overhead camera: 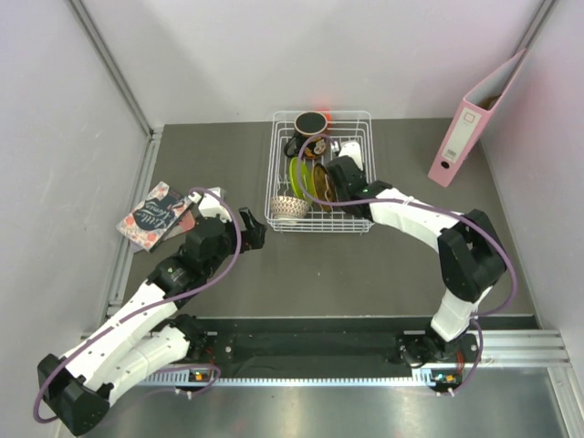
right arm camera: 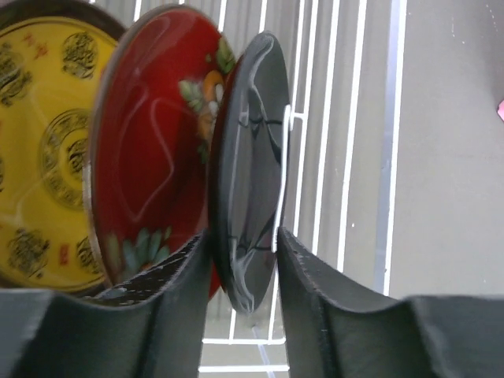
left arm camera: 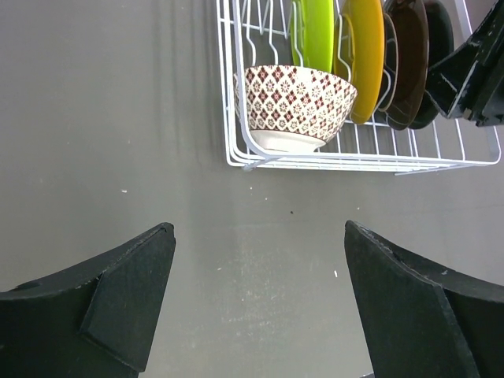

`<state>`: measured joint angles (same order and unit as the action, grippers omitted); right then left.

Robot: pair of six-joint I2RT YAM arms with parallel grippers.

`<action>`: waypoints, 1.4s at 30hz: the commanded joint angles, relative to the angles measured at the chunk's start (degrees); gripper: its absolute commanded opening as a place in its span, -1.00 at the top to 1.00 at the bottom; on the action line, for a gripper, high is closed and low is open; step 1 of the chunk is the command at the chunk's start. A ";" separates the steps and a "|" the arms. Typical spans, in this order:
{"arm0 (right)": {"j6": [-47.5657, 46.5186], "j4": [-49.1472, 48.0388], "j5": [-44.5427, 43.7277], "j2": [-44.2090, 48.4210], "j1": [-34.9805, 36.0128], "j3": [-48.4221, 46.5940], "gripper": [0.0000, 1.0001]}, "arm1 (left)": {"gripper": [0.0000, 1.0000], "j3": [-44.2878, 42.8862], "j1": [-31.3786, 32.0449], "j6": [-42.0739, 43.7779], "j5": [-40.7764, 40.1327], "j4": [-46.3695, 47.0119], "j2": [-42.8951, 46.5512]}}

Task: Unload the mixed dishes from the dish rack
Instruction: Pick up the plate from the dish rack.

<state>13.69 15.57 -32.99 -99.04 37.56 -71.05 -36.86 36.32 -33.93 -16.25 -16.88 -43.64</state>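
Observation:
The white wire dish rack (overhead camera: 365, 224) stands at the back middle of the table. In it are a dark mug (overhead camera: 312, 123), a beige lattice bowl (left arm camera: 295, 106), and upright plates: lime green (left arm camera: 315, 31), yellow patterned (right arm camera: 43, 157), red floral (right arm camera: 153, 150) and glossy black (right arm camera: 250, 165). My right gripper (right arm camera: 242, 240) reaches into the rack and straddles the black plate's rim, one fingertip against each face. My left gripper (left arm camera: 260, 236) hangs wide open over bare table, just short of the rack's near left corner, with nothing between its fingers.
A pink ring binder (overhead camera: 474, 119) leans against the right wall. A dark patterned book (overhead camera: 155, 216) lies by the left wall, beside my left arm. Walls close in the table on the left, back and right.

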 commanded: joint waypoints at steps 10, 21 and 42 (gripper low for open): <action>-1.04 -5.64 2.58 -0.80 -2.23 -0.58 0.70 | -0.85 0.56 0.07 -0.61 1.48 4.58 -1.63; -0.95 -2.84 1.79 4.56 -2.05 -1.29 1.00 | -0.85 0.48 0.16 -0.35 1.22 4.58 -1.45; -9.03 5.78 -3.39 25.30 7.60 -6.30 1.00 | -0.85 -3.65 0.16 -0.43 1.22 3.26 -2.86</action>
<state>8.78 22.41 -32.25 -77.87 40.10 -75.16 -36.62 36.32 -34.44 -14.81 -15.49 -45.84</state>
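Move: Between the right hand's half-open fingers stands the black plate's near upper rim; the plate's middle lies about 4 cm ahead, level left-right and some 5 cm lower. At much the same height, the red plate stands next to it, roughly 4 cm to the hand's left and 4 cm ahead; the yellow plate is about 8 cm left and 4 cm ahead. From the left hand, the black plate lies some 16 cm ahead, 20 cm right and 12 cm lower. Closing on the black plate's near rim, the right hand first edges about 1 cm forward and 1 cm left and pinches the rim between its fingertips. Then, keeping the grip, it lifts the plate up out of the rack by some 16 cm, faster as it goes, drawing back about 5 cm towards the base while the fingers tip up some 15 degrees. ##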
